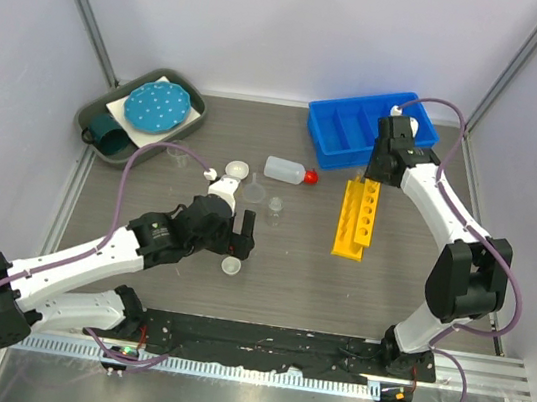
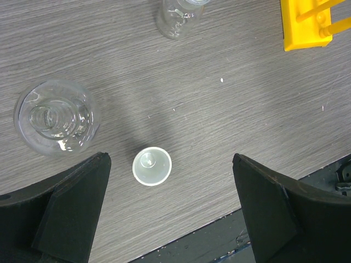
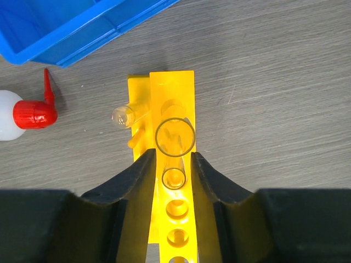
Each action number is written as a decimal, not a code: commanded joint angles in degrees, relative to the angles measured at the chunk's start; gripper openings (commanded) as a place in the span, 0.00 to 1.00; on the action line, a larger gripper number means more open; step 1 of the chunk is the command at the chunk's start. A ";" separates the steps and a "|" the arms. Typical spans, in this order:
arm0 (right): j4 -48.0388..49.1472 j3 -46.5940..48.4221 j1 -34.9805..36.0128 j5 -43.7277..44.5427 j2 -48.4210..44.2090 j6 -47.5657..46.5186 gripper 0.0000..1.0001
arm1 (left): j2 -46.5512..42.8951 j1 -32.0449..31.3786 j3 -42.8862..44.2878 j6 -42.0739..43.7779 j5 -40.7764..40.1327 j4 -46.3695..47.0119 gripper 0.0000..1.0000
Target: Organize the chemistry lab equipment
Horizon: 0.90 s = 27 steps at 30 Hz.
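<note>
My right gripper is opening around a clear glass tube, upright in a hole at the far end of the yellow holed rack. A second tube sits over one of the rack's pegs. In the top view this gripper is above the rack. My left gripper is open and empty, its fingers wide apart above a small white dish. A glass flask stands to the dish's left. In the top view the left gripper hovers over that dish.
The blue divided bin stands at the back right. The red-capped bottle lies mid-table, with a funnel, small beaker and another white dish nearby. The dark green tray sits back left.
</note>
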 commanded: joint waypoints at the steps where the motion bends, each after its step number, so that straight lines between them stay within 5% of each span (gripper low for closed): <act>1: 1.51 0.04 0.44 -0.43 -0.32 0.11 0.41 | -1.00 -0.23 0.32 0.25 -1.21 1.61 0.97; 13: -1.74 3.11 2.89 -0.16 -6.38 0.02 0.61 | 0.06 -0.23 2.08 -0.18 -3.58 -0.32 0.97; 27: -9.13 7.43 22.49 9.86 -18.77 0.28 0.63 | 4.28 -0.31 2.43 -3.17 -14.82 -5.59 0.97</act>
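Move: The test tube stands in the yellow rack's far end, right between the right fingers, its middle about 5 cm below them. The rack's middle is roughly 10 cm back, 2 cm left and 10 cm lower; the blue tray about 12 cm ahead and 1 left; the wash bottle level, 18 cm left. From the left hand, the beaker lies some 5 cm ahead, 7 left, 12 below; the small cup 2 back, 2 left. The test tube is let go in its rack hole as the right fingers spread wider around it; that hand then swings clear, rising about 13 cm while going some 9 cm left and 7 cm back, fingers tilting up towards level and turning counter-clockwise. Late on, the open left hand eases left and down towards the beaker, about 2 cm each way, its left side rolling up slightly. ##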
